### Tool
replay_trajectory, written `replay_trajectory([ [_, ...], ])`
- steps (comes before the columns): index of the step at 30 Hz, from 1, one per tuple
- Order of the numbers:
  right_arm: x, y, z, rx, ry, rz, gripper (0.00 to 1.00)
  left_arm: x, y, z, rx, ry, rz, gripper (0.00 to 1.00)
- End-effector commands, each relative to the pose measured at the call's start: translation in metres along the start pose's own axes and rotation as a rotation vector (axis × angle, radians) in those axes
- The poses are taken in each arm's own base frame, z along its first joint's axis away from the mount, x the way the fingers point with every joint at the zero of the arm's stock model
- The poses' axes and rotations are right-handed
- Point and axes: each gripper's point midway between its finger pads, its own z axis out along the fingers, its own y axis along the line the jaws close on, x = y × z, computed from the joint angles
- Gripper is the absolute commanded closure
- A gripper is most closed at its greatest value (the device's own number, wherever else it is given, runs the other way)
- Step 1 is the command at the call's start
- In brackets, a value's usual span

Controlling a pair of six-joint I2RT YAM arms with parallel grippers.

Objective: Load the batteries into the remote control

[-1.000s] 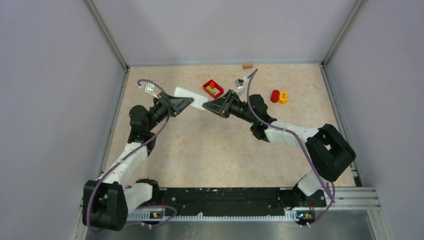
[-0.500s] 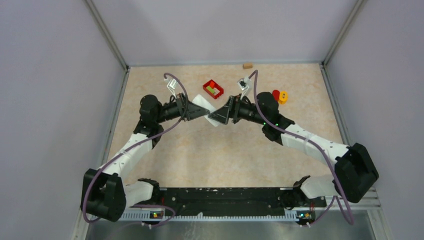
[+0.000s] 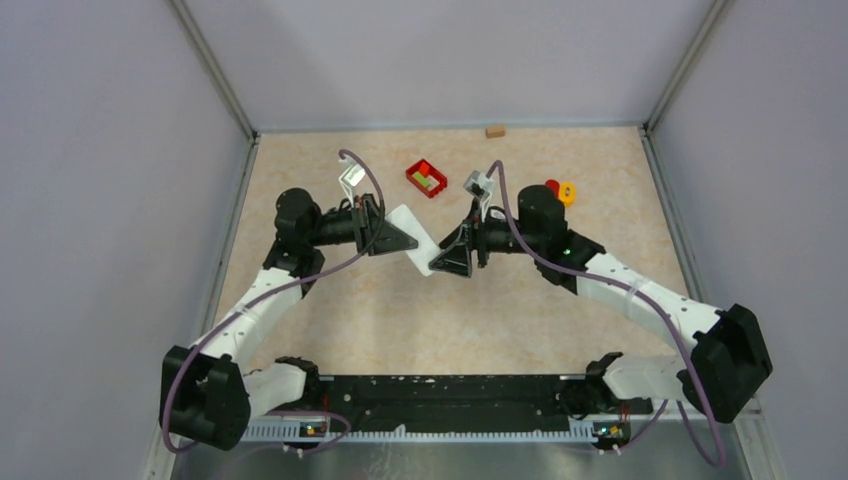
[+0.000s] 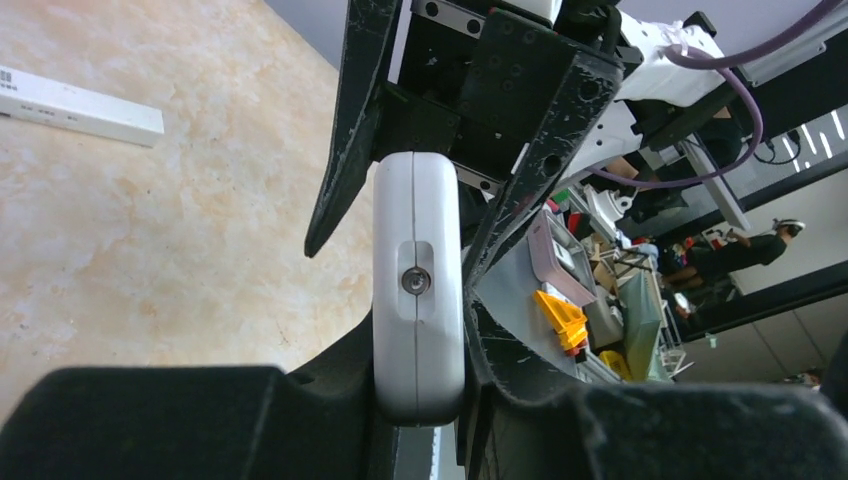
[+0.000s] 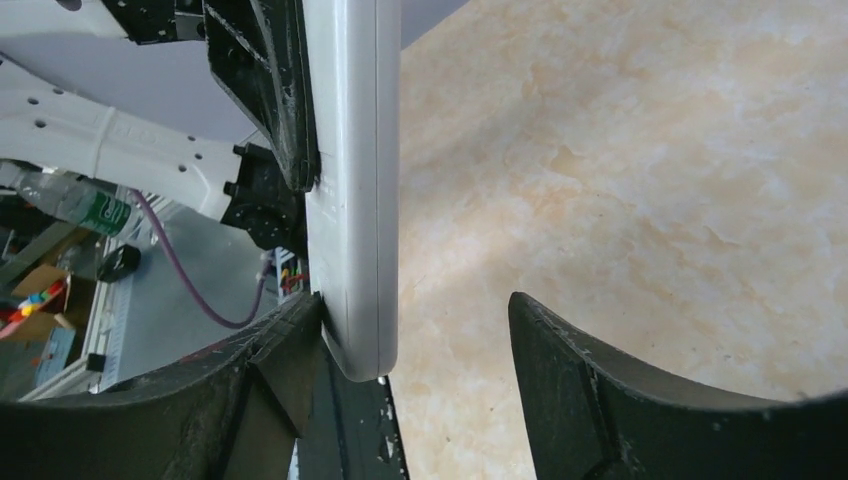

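A white remote control [image 3: 416, 243] hangs above the table's middle, held with its broad face up. My left gripper [image 3: 397, 238] is shut on one end of it; in the left wrist view the remote control [image 4: 418, 290] sits clamped between my left gripper's [image 4: 418, 350] black fingers. My right gripper [image 3: 448, 258] is open around the other end. In the right wrist view the remote control [image 5: 355, 200] rests against one finger of the right gripper [image 5: 415, 335], while the other finger stands well apart. The batteries are not visible in any view.
A small red tray [image 3: 426, 177] with green and yellow pieces lies behind the grippers. Red and yellow objects [image 3: 558, 191] sit at the back right, a tan block [image 3: 494, 130] by the back wall. A long white bar [image 4: 80, 105] lies on the table.
Both arms carried the remote control from the back toward the table's middle and turned it. My right gripper, shut a second ago, has opened; the left stays shut on it.
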Motion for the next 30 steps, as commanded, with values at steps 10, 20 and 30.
replay_trajectory([
  [10,-0.029,0.009,0.017,-0.093,0.004,-0.072,0.67,0.001,-0.034,-0.008,0.082,0.056,0.159,1.0],
  [20,-0.059,-0.012,0.032,0.017,-0.144,0.059,1.0,0.01,-0.026,-0.001,0.072,0.034,0.101,1.0],
  [30,-0.052,-0.023,0.003,0.174,-0.146,-0.017,1.0,-0.029,0.018,-0.009,-0.245,-0.161,0.138,0.03],
])
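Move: The remote control is already held by the left hand, its middle within about 1 cm of that hand's point. From the right hand, that middle lies about 4 cm to the left, 2 cm ahead and slightly above, its near end reaching in between the open right fingers. Far below, by roughly 25 cm, a red box stands about 31 cm ahead and 2 cm left of the right hand, and a long white box about 17 cm ahead and 18 cm to its right. Leftward by about 2 cm, easing back 1 cm, the right hand closes its wide-open fingers and pinches the near end of the remote control. Then it goes about 3 cm forward with it. The left hand stays almost in place with its grip, drifts about 1 cm forward late on, then spreads its fingers wide and lets go of the remote control. ##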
